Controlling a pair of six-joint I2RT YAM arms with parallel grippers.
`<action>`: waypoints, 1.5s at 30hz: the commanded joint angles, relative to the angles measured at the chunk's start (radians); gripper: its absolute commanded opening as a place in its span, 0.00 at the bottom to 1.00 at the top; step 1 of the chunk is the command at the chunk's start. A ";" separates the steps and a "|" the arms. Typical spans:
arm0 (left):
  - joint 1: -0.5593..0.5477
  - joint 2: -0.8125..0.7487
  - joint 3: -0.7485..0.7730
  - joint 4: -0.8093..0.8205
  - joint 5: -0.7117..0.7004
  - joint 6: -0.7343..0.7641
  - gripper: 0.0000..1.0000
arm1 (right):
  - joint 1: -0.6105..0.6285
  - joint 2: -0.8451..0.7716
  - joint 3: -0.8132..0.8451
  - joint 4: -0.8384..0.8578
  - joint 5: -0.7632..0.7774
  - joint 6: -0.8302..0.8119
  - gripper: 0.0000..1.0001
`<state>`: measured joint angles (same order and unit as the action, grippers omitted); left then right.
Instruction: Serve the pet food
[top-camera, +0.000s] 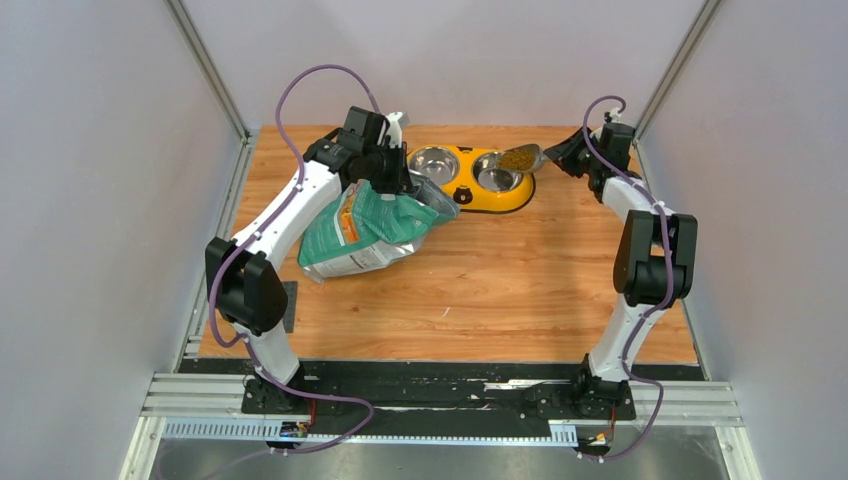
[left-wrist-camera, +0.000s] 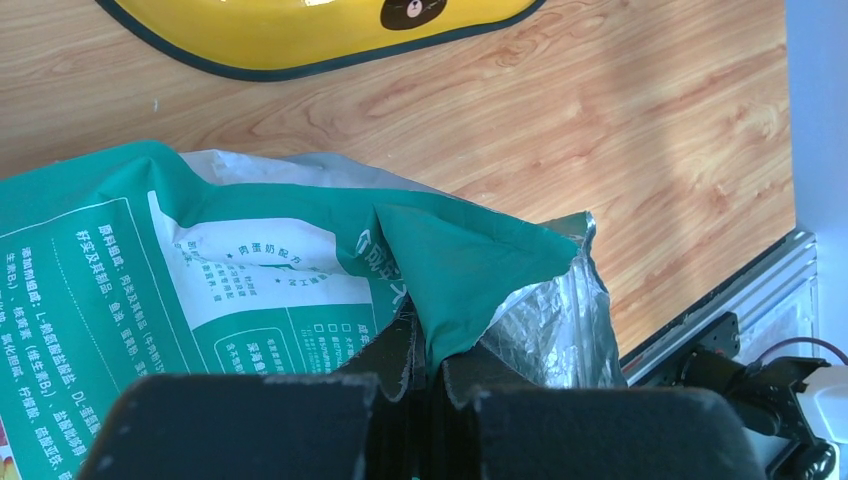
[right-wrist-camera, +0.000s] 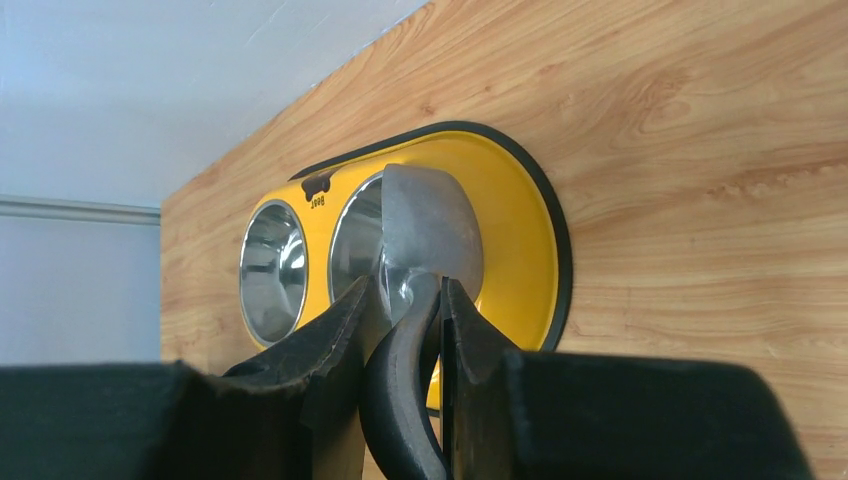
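The pet food (top-camera: 518, 157) is a brown heap in the grey scoop (top-camera: 527, 156), held over the right steel bowl of the yellow feeder (top-camera: 462, 196). My right gripper (top-camera: 562, 156) is shut on the scoop's dark handle. In the right wrist view my gripper (right-wrist-camera: 408, 296) clamps the handle (right-wrist-camera: 412, 372), and only the scoop's underside (right-wrist-camera: 432, 222) shows, above the right steel bowl (right-wrist-camera: 352, 240). My left gripper (top-camera: 398, 178) is shut on the top edge of the teal pouch (top-camera: 362, 232), which leans on the table. The left wrist view shows the gripper (left-wrist-camera: 430, 352) pinching that edge (left-wrist-camera: 455, 270).
The left steel bowl (top-camera: 433, 164) and the right steel bowl (top-camera: 496, 179) show bare metal. The feeder's rim (left-wrist-camera: 300, 40) lies just beyond the pouch. Grey walls stand close on both sides and behind. Bare wooden tabletop (top-camera: 500, 290) lies in front.
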<state>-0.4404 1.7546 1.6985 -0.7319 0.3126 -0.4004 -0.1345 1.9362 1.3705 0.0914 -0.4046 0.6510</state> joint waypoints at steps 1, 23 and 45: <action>0.011 -0.024 0.032 0.076 -0.020 0.025 0.00 | 0.021 -0.034 0.088 -0.129 0.127 -0.108 0.00; 0.011 -0.029 0.016 0.050 -0.045 0.042 0.00 | 0.215 -0.054 0.252 -0.357 0.523 -0.338 0.00; 0.011 -0.038 0.009 0.043 -0.058 0.055 0.00 | 0.317 -0.240 0.243 -0.302 0.675 -0.482 0.00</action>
<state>-0.4435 1.7546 1.6970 -0.7353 0.2901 -0.3759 0.1776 1.7992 1.5906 -0.2932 0.2459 0.1814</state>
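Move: The right hand still grips the filled scoop, its pan reaching over the right bowl, whose middle lies about 12 cm left of that hand, 6 cm ahead and 11 cm below. The left bowl is some 26 cm left and 7 cm ahead; the bag's mouth is about 29 cm left, 8 cm back and 8 cm lower. From the left hand, the right bowl lies roughly 22 cm ahead, 20 cm right and 19 cm below. Right hand rolls the scoop left-side-down some 40 degrees, shifting 5 cm left by the right bowl, then rises. ##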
